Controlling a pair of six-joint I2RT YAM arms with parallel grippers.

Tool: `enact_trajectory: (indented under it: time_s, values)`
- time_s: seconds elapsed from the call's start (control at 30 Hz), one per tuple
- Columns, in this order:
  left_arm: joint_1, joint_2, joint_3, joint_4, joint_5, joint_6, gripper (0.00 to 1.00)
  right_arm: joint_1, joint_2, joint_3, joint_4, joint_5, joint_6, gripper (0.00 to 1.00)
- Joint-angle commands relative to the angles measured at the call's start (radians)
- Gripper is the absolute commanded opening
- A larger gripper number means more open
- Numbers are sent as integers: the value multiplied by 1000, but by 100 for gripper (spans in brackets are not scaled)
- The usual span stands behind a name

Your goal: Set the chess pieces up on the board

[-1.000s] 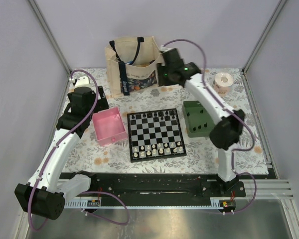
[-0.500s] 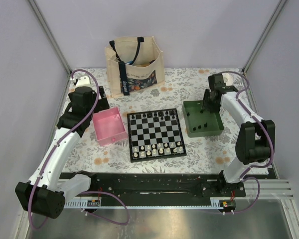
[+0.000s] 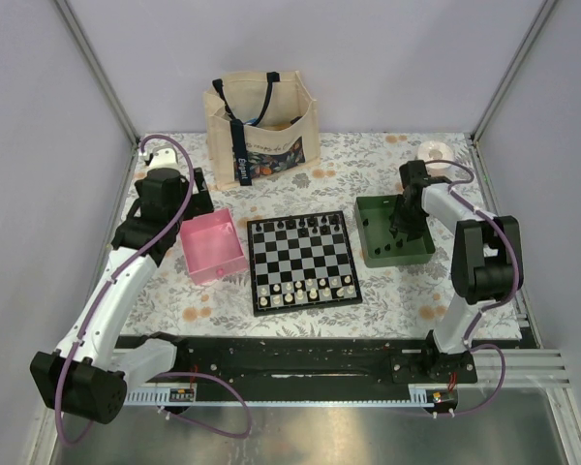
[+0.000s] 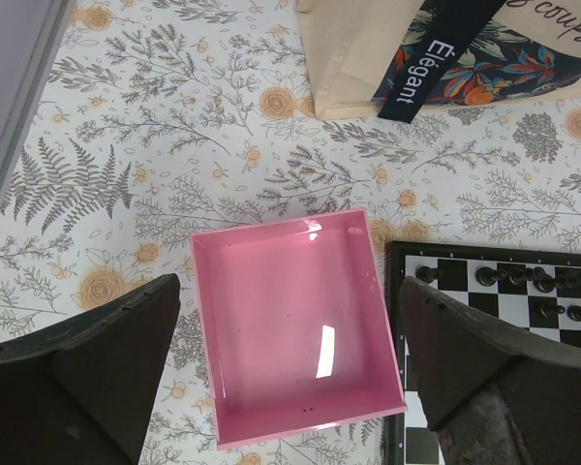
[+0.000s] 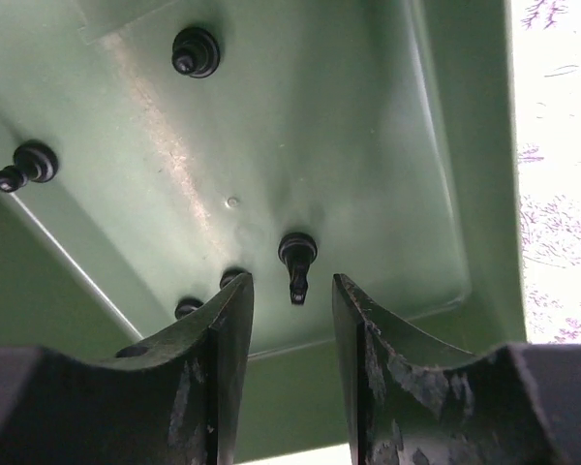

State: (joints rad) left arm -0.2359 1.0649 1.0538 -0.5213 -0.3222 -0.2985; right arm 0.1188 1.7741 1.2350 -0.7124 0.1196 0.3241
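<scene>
The board (image 3: 303,260) lies mid-table, with black chess pieces (image 3: 310,225) along its far row and white ones along the near row. More black chess pieces lie in the green tray (image 3: 373,208). My right gripper (image 3: 402,218) reaches down into that tray. In the right wrist view it (image 5: 290,291) is open, and a small black piece (image 5: 297,254) stands just beyond the tips, touching neither finger. Other black pieces (image 5: 196,50) (image 5: 24,167) lie on the tray floor (image 5: 368,145). My left gripper (image 4: 289,286) hangs open above the pink tray (image 4: 271,291), holding nothing.
A cream tote bag (image 3: 261,131) stands at the back behind the board. A tape roll (image 3: 433,152) sits at the back right, beyond the green tray. The pink tray (image 3: 213,247) lies left of the board, whose corner (image 4: 504,291) shows beside it.
My right arm swung from the tote bag at the back over to the green tray and came down into it, its jaws narrowing slightly. The left arm has not moved.
</scene>
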Motion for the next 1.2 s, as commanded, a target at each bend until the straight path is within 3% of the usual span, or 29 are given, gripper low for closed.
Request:
enact_trajectory:
  time_s: [0.0,0.27,0.57,0.63,0.73,1.03,1.17]
  values:
    - [-2,-5,8,43,0,4,99,-7,38,17,33,-12,15,46]
    - [-2,1,11,44,5,6,99,-11,51,-5,44,-5,13,36]
    - [-2,3,12,43,8,6,99,-11,36,-22,28,3,13,36]
    - [0,6,12,43,12,4,99,-11,27,-26,31,0,10,24]
    - [-2,6,12,43,17,4,99,-11,8,-25,27,-6,10,18]
    - [0,7,14,40,17,4,99,-11,-100,58,-35,-18,0,14]
    - [-2,6,12,41,18,4,99,-11,-123,116,-56,-93,0,13]
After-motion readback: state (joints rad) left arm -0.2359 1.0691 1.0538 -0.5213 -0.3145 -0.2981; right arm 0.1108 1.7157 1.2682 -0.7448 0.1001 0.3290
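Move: The standing black piece that the right hand goes for is almost straight beneath it in the green tray, about 3 cm down and perhaps 1 cm back. Two more black pieces stand close by, roughly 3 cm and 5 cm to its left and 1 cm nearer the base; another is some 9 cm left and 6 cm farther out. From the left hand the aimed-at piece lies about 49 cm right, roughly level fore and aft, some 22 cm lower. The right hand sinks a last 2 cm or so straight down over the black piece in the green tray, fingers pointing steeply down and already half open, eases back barely half a centimetre, and closes them in two steps until they pinch the piece by its upper part. It then rises about 5 cm from its lowest point with the piece between the fingertips, drifting about 1 cm forward at the end and gathering speed, while the wrist tips its fingers some 5 degrees more outward. ##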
